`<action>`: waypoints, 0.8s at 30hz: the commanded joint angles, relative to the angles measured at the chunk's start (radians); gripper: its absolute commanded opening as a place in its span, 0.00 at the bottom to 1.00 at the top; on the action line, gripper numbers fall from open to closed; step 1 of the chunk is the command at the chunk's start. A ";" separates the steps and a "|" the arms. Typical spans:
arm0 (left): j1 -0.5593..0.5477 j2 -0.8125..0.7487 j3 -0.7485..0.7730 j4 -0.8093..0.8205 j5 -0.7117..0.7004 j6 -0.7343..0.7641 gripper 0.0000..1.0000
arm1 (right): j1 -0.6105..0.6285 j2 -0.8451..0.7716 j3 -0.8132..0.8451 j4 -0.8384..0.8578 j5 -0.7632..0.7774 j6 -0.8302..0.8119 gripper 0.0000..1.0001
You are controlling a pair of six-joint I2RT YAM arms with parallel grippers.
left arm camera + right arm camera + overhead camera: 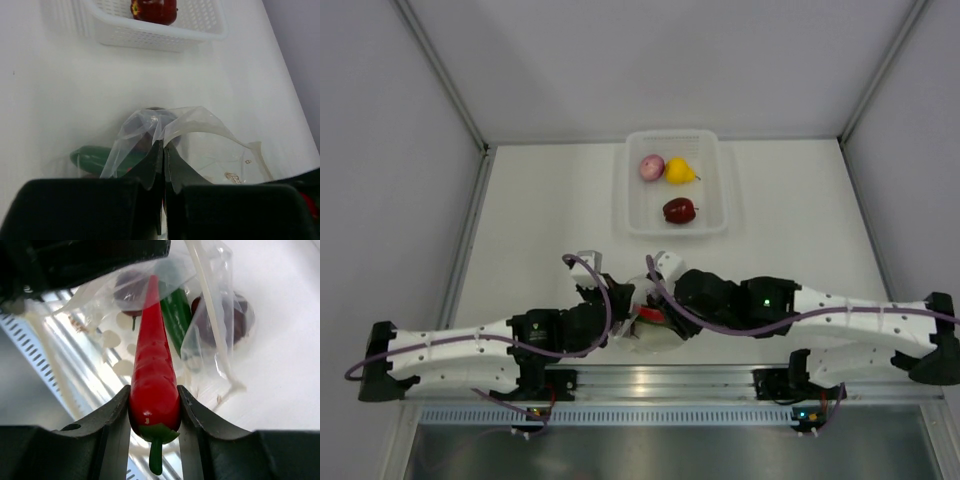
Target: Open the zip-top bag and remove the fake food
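The see-through zip-top bag (200, 135) with white dots lies at the table's near edge between the two arms (655, 335). My left gripper (164, 146) is shut on the bag's rim and holds it up. My right gripper (154, 405) is shut on a red chili (154, 375) near its stem end; the chili's tip still points into the bag's mouth. A green cucumber (176, 315) and dark purple pieces (235, 315) lie inside the bag. The cucumber also shows in the left wrist view (92, 157).
A white mesh basket (712, 190) stands at the back middle of the table, holding a pinkish onion (651, 167), a yellow pear (678, 171) and a dark red apple (679, 210). A metal rail (650, 380) runs along the near edge.
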 commanded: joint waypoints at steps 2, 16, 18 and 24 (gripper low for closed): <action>-0.002 -0.023 -0.009 -0.107 -0.117 -0.147 0.00 | 0.012 -0.173 -0.028 -0.069 -0.119 -0.036 0.00; 0.012 -0.025 0.008 -0.283 -0.174 -0.305 0.00 | 0.007 -0.490 -0.004 -0.016 0.389 -0.035 0.00; 0.013 -0.022 0.008 -0.283 -0.169 -0.305 0.00 | -0.004 -0.483 0.002 0.024 0.473 -0.036 0.00; 0.013 -0.026 0.003 -0.282 -0.156 -0.311 0.00 | -0.281 -0.321 0.094 0.118 0.385 -0.074 0.00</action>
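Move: The basket I'm taking the red pepper to has its middle about 38 cm ahead of my right hand, straight out and some 13 cm lower; its dark red apple is about 32 cm ahead. The bag with the remaining food lies roughly 6 cm left, 3 cm ahead and 8 cm below. From my left hand, pinching the bag's rim, the basket is about 33 cm ahead and 11 cm right, the bag 5 cm right, 2 cm back and 8 cm below. With my right fingers still gripping the red pepper by its stem end, I draw its tip up out of the bag mouth, rising about 14 cm and swinging 11 cm right, first slightly back, then forward towards the basket. My wrist tips the fingers up and turns clockwise. My left hand keeps its pinch on the rim and eases left some 4 cm and a little down. ##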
